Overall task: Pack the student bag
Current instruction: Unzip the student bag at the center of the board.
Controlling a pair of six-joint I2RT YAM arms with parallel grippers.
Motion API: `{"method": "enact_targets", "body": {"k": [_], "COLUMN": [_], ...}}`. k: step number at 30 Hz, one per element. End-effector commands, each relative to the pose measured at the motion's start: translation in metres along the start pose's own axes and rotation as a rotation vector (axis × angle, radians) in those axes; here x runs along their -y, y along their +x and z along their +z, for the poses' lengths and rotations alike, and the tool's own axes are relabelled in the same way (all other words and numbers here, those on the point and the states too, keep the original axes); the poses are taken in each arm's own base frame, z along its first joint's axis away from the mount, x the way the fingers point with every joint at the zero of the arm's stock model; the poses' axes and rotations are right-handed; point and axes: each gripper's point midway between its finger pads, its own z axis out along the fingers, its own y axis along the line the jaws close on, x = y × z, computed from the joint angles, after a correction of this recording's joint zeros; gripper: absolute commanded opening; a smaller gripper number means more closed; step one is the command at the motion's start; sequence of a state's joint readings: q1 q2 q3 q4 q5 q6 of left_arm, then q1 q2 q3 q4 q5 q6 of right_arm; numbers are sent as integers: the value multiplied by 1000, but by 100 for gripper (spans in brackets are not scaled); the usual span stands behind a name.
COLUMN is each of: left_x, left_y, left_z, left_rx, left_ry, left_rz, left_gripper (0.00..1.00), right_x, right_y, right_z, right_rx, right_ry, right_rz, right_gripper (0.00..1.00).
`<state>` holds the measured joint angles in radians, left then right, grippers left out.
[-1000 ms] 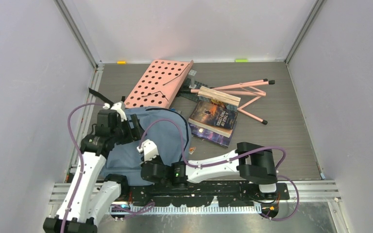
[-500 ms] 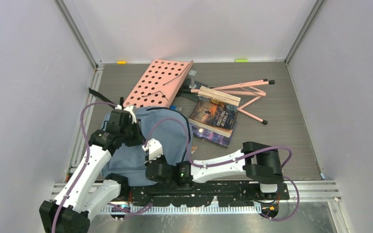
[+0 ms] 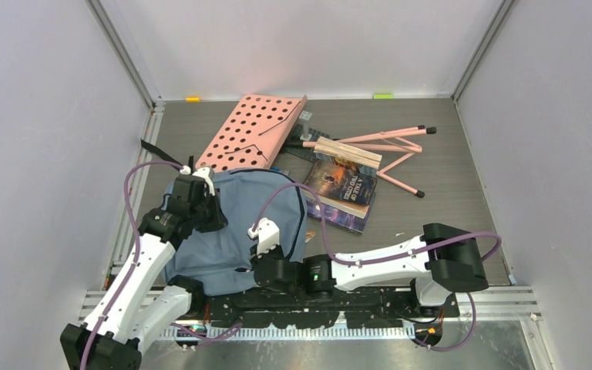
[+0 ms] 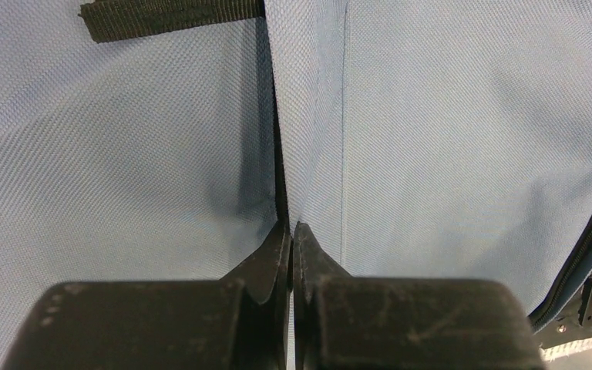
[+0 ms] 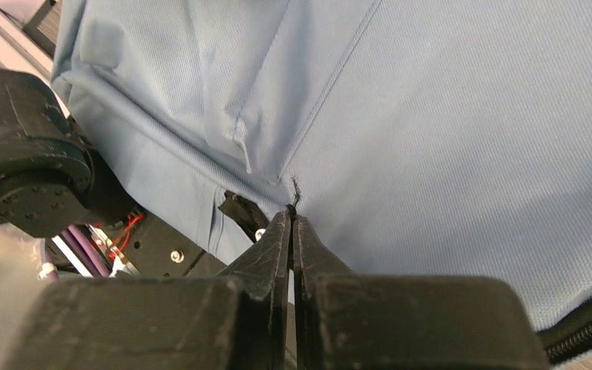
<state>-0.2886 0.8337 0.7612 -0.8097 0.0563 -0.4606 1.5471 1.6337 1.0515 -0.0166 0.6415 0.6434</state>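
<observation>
The student bag (image 3: 235, 220), blue-grey with black zipper trim, lies at the near left of the table. My left gripper (image 3: 213, 219) is at its left side. In the left wrist view that gripper (image 4: 291, 228) is shut on a raised fold of the bag's cloth (image 4: 447, 116), below a black strap (image 4: 169, 17). My right gripper (image 3: 258, 248) is at the bag's near edge. Its jaws (image 5: 291, 217) are shut on a seam of the bag (image 5: 447, 131), with a black tuft at their tips and a zipper slider (image 5: 240, 213) just to the left.
A pink perforated board (image 3: 256, 132) leans beyond the bag. Stacked books (image 3: 343, 189) and a pink folding stand (image 3: 393, 142) lie to the right of it. A small brown item (image 3: 307, 237) sits by the bag's right edge. The arm bases (image 5: 23, 177) lie near the bag.
My left gripper has shut on the bag's cloth. The right arm has shifted right, keeping its grip, and the bag's near part has followed.
</observation>
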Motion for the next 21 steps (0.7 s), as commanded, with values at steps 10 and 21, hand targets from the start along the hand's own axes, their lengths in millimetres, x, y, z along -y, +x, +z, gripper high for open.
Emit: {"method": "enact_targets", "body": {"k": [10,21], "left_x": [-11,-9], "left_y": [-26,-27], "left_z": [-12,-14], "left_rx": [110,126], "left_ry": [-69,-51], "left_rz": [56,77], "left_gripper": [0,0], "right_x": [48,100], "right_y": [-40,-71], "right_z": [-31,-65], "right_rx": [132,183], "right_ry": [220,391], "right_rz": [31,-77], "right_gripper": [1,0]}}
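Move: The right hand already holds the zipper pull at the bag's near edge; the zipper bend at the bag's near right corner lies about 8 cm to its right, 2 cm ahead and a little lower. The books stand some 20 cm right and 17 cm ahead of the right hand, the orange card about 12 cm right and 6 cm ahead. From the left hand, pinching a fold, the zipper bend is roughly 20 cm right and 7 cm back. Right hand drags the still-pinched zipper pull about 8 cm right, rising and easing forward; left keeps pinching the fabric. ##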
